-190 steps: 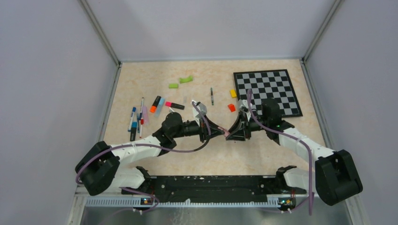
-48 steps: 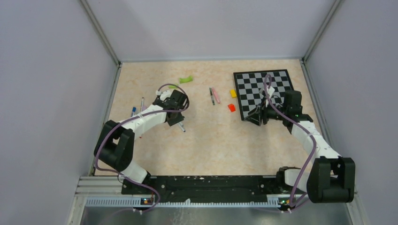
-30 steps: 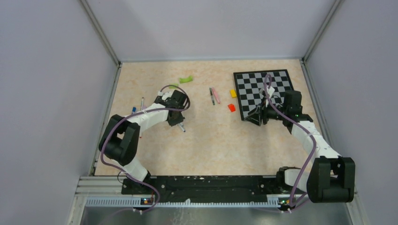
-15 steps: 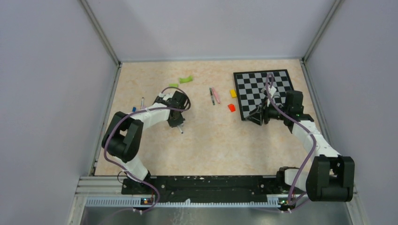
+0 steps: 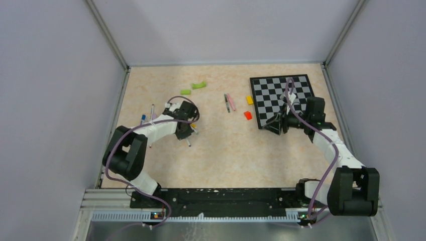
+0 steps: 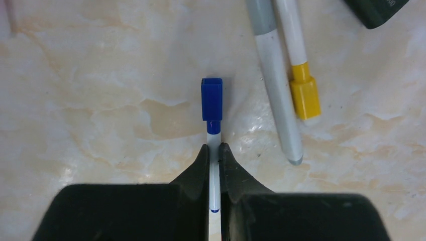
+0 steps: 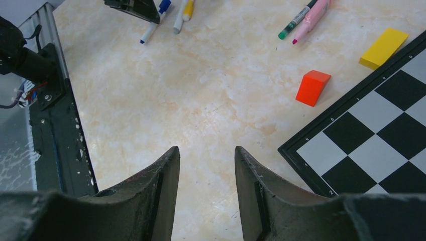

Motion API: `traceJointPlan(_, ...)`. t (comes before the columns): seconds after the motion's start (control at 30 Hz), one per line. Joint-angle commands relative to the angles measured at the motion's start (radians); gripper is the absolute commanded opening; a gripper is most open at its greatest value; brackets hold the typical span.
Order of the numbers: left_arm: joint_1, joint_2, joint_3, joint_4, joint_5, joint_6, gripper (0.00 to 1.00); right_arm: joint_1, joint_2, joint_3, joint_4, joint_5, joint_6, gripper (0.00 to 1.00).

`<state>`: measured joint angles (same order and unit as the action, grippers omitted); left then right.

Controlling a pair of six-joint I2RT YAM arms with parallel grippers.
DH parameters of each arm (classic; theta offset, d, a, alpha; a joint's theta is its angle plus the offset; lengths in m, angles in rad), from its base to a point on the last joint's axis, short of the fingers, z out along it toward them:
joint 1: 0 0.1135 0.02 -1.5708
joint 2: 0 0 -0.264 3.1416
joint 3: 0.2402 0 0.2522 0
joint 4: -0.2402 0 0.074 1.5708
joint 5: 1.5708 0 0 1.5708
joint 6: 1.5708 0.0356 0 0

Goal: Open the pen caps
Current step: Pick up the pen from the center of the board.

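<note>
My left gripper is shut on the barrel of a thin white pen that lies on the table. Its blue pen cap is on and sticks out past the fingertips. To its right lie a grey-and-white pen and a white pen with a yellow pen cap. From above, the left gripper is at mid-left of the table. My right gripper hovers open by the chessboard's near left corner, nothing between its fingers. A green-tipped pen and a pink pen lie side by side at centre.
A chessboard lies at the back right, with an orange block and a yellow block beside its left edge. Green curved pieces sit at the back. More pens lie near the left wall. A black object shows at top right of the left wrist view.
The left gripper has shut on the blue-capped pen and moved far left and down. The right arm has moved over to the chessboard.
</note>
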<state>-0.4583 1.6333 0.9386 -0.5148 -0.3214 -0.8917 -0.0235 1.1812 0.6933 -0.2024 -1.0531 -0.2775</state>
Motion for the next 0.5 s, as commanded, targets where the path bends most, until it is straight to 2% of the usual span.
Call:
traceJointPlan(0.0, 0.006, -0.169, -0.033, -0.015, -0.03, 0.021, 0.03, -0.01, -0.031, 0.012, -0.008, -0.098, -0.037, 0.44)
traceJointPlan(0.1, 0.006, -0.284, -0.052, 0.001, 0.024, 0.073, 0.01, -0.01, -0.024, 0.059, -0.137, -0.12, -0.12, 0.44)
traceJointPlan(0.17, 0.007, -0.368, -0.072, 0.033, 0.121, 0.133, 0.0, -0.01, -0.006, 0.117, -0.281, -0.124, -0.22, 0.44)
traceJointPlan(0.23, 0.005, -0.472, -0.135, 0.135, 0.268, 0.182, 0.0, -0.009, 0.02, 0.201, -0.461, -0.139, -0.334, 0.44)
traceJointPlan(0.3, 0.003, -0.601, -0.245, 0.336, 0.465, 0.201, 0.0, -0.01, 0.043, 0.291, -0.654, -0.158, -0.453, 0.44)
traceJointPlan(0.37, 0.001, -0.727, -0.385, 0.631, 0.633, 0.167, 0.0, -0.01, 0.056, 0.367, -0.803, -0.178, -0.53, 0.45)
traceJointPlan(0.47, -0.009, -0.803, -0.5, 0.951, 0.743, 0.071, 0.0, -0.01, 0.046, 0.434, -0.918, -0.225, -0.579, 0.46)
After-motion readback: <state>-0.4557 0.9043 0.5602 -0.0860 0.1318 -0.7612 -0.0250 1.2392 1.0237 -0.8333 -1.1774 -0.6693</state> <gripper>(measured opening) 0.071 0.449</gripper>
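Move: The blue-capped pen is already pinched in the left fingers, practically at table level. It is taken towards the right gripper, about 35 cm to the left hand's right, roughly level fore and aft and some 12 cm higher. A grey pen lies about 6 cm ahead and 3 cm right of the left hand, the yellow-capped pen 8 cm ahead and 2 cm right. From the right hand, the blue-capped pen is about 35 cm left and 12 cm below; the red block, about 7 cm left and 9 cm ahead. Keeping its pinch on the blue-capped pen, the left hand lifts it off the table: almost straight up at first, then also to the right and back, some 14 cm up and 6 cm towards the right gripper. Meanwhile its fingers swing from pointing down out to the right and forward, about 50 degrees. The right hand, half open and empty, rises about 5 cm and eases back, turning slightly counter-clockwise. ##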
